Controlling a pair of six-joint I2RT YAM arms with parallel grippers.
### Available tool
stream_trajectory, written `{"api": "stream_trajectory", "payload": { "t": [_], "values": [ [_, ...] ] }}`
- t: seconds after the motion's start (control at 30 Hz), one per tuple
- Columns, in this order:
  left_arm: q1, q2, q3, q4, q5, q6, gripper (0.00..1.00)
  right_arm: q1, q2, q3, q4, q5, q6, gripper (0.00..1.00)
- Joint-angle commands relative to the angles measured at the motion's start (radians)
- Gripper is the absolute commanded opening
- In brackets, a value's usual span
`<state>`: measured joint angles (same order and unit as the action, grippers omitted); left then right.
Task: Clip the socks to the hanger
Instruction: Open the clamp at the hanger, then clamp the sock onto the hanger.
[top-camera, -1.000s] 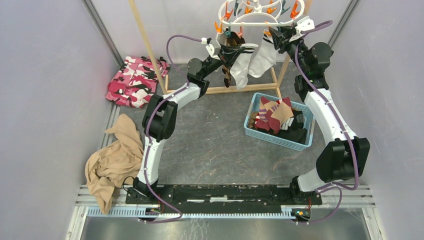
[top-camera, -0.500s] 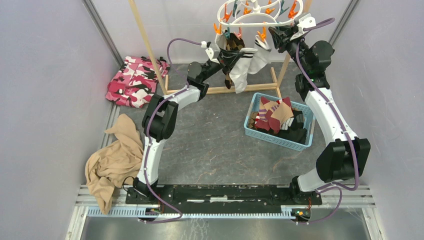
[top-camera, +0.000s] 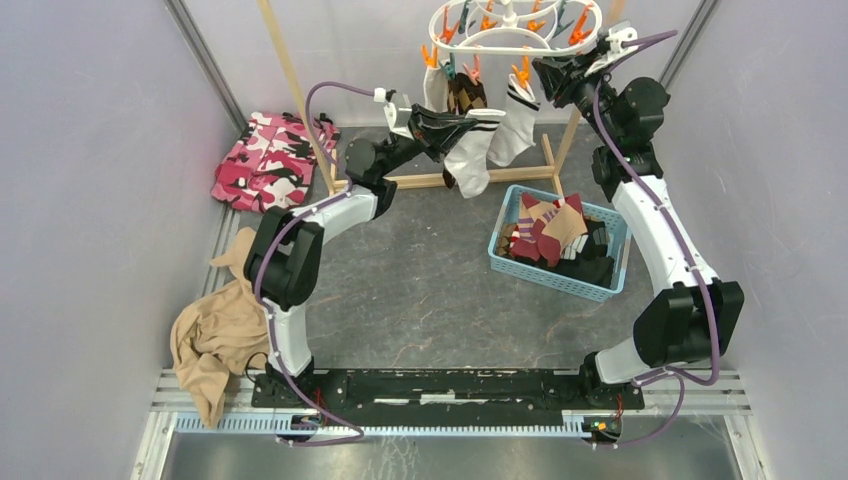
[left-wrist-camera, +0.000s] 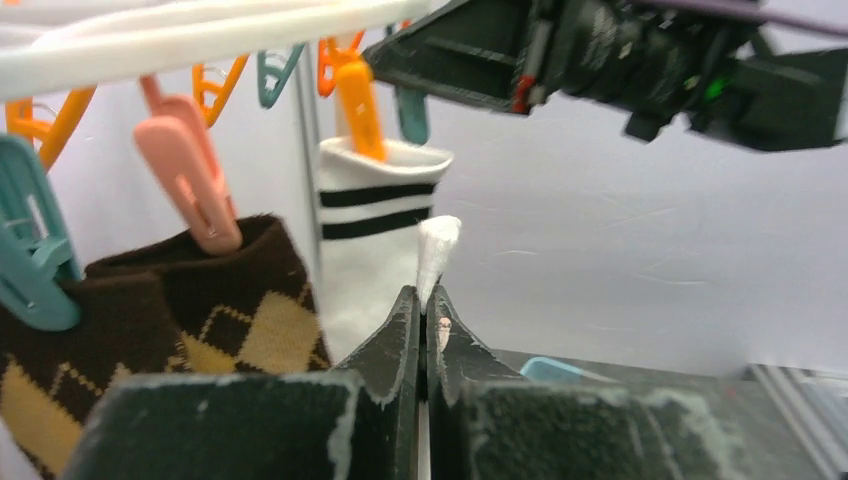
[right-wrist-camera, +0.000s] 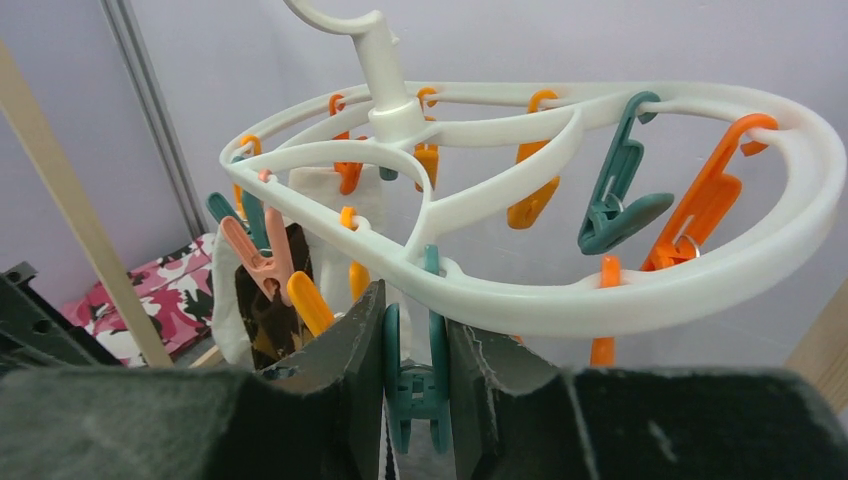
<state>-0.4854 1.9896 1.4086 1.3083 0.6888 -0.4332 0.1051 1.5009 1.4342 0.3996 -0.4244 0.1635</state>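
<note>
The white oval hanger (top-camera: 515, 22) (right-wrist-camera: 600, 290) hangs at the back with orange and teal clothespins. A brown argyle sock (left-wrist-camera: 230, 320) (top-camera: 465, 92) is clipped to it, and beside it an orange pin holds a white sock with dark stripes (left-wrist-camera: 375, 230) (top-camera: 512, 125). My left gripper (left-wrist-camera: 422, 292) (top-camera: 445, 122) is shut on the edge of another white sock (left-wrist-camera: 438, 240) (top-camera: 468, 165), which droops below it. My right gripper (right-wrist-camera: 412, 305) (top-camera: 548, 72) is shut on a teal clothespin (right-wrist-camera: 412, 385) under the hanger's rim. More socks (top-camera: 548, 228) lie in the basket.
A blue basket (top-camera: 553, 281) stands right of centre on the table. A wooden rack frame (top-camera: 295, 85) carries the hanger. A pink camouflage cloth (top-camera: 270, 160) lies at the back left, and a tan garment (top-camera: 225, 335) at the near left.
My left arm has moved toward the front, drawing its sock away from the hanger. The hanger has shifted a little left. My right gripper has narrowed onto the teal clothespin.
</note>
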Motion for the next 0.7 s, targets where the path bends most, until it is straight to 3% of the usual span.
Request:
{"api": "stream_trajectory", "payload": {
  "t": [0.0, 0.33, 0.67],
  "values": [
    [-0.004, -0.157, -0.084, 0.046, 0.035, -0.150, 0.02, 0.005, -0.042, 0.045, -0.034, 0.023, 0.114, 0.00],
    [-0.090, -0.221, -0.012, -0.175, 0.060, -0.248, 0.02, 0.019, -0.071, 0.058, -0.099, 0.072, 0.204, 0.00],
    [-0.135, -0.105, 0.141, -0.279, 0.017, -0.342, 0.02, 0.036, -0.098, 0.052, -0.124, 0.084, 0.218, 0.00]
  ]
}}
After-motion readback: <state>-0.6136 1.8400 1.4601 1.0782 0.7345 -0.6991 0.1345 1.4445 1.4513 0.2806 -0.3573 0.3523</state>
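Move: The teal clip on the hanger rim, already between the right fingers, lies about 5 cm ahead of the left hand, 12 cm to its right and 8 cm above; it sits right at the right hand point. From the left hand, which holds the striped sock, the orange clip with the hanging sock is some 6 cm ahead, 8 cm right and 7 cm up, and the pink clip on the argyle sock about 8 cm straight ahead and 7 cm up. Draw the left gripper back about 9 cm and up 5 cm, out from the hanging socks, bearing right over the second half, and roll it some 20 degrees about its fingers, counter-clockwise seen from behind the hand; keep the sock pinched. Meanwhile keep the right fingers squeezed on the teal clip, easing it back about 2 cm while rolling the wrist left side up. ##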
